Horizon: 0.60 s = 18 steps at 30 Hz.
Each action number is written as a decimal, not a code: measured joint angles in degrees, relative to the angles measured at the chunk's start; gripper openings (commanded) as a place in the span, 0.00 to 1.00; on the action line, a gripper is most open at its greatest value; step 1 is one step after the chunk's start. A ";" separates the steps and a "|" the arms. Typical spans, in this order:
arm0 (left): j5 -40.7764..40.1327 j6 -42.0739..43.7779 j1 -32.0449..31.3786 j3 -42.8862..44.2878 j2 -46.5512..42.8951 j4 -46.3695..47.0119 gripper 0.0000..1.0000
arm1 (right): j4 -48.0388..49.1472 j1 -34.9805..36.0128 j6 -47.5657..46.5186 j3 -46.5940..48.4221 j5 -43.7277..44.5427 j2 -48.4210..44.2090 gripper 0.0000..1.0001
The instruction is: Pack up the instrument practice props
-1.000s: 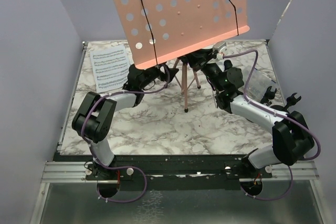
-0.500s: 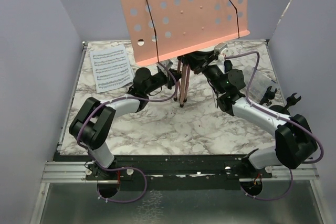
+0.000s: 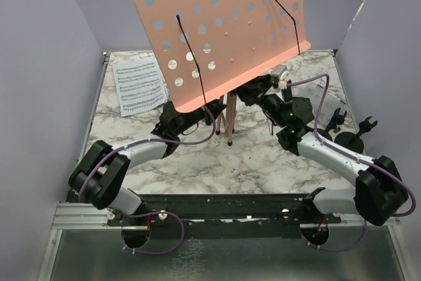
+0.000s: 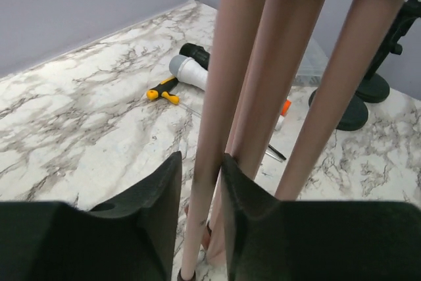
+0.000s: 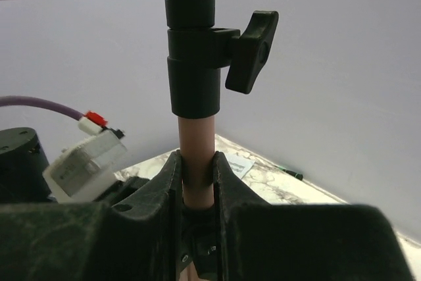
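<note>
The pink music rest's perforated board (image 3: 223, 31) stands tilted, its left side lower, over the table's middle. Its legs (image 3: 229, 120) hang folded close together. My left gripper (image 4: 201, 162) is open a little around one pink leg (image 4: 217, 97): the right finger touches it and a thin gap shows on the left. My right gripper (image 5: 196, 159) is shut on the pink post (image 5: 196, 143) just under the black clamp knob (image 5: 253, 51). White sheet music (image 3: 138, 85) lies at the back left. A white microphone (image 4: 187, 70) and a black microphone (image 4: 195, 52) lie beyond the legs. Two round-based holders (image 4: 345, 113) (image 4: 373, 87) stand at the right.
A yellow-and-black screwdriver (image 4: 163, 90) lies by the microphones. A red-handled one (image 4: 285, 106) lies behind the legs, next to a clear plastic box (image 4: 312, 64). Purple walls close the table (image 3: 197, 162) on three sides.
The tripod legs went from spread to folded together. The left gripper closed in around a leg. The stand shifted nearer and its board tipped down to the left.
</note>
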 measured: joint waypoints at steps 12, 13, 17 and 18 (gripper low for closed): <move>-5.81 -2.29 0.15 -8.61 -19.08 0.94 0.75 | -0.02 -0.52 -0.39 -2.86 -0.13 -3.06 0.00; -5.70 -2.47 0.15 -8.35 -19.80 0.52 0.76 | 0.02 -0.52 -0.37 -2.91 -0.13 -3.06 0.00; -4.24 -3.17 0.15 -5.14 -19.02 -0.63 0.78 | 0.13 -0.52 -0.28 -2.95 -0.15 -3.06 0.00; -4.00 -3.32 0.15 -4.33 -18.69 -0.72 0.78 | 0.13 -0.52 -0.26 -2.95 -0.15 -3.06 0.00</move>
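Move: The music stand's folded legs stand right at the left fingertips, and their black hub sits about 11 cm above that hand, 2 cm farther out and 3 cm to its right. The knobbed clamp is some 12 cm higher again, almost straight over the hub. Down on the table, about 21 cm below the left hand, the red screwdriver lies 8 cm ahead and 21 cm to its right. From the right hand, already gripping the pole, the hub is about 5 cm straight below. The stand's gathered legs come free of the left fingers, which spread wide as that hand backs off them to the left and towards its base, then climbs mostly straight up, some 10 cm in all, to about hub height, tipping up roughly 10 degrees. The right hand keeps its pinch on the pole below the clamp, easing barely 1 cm back and right before holding still. ##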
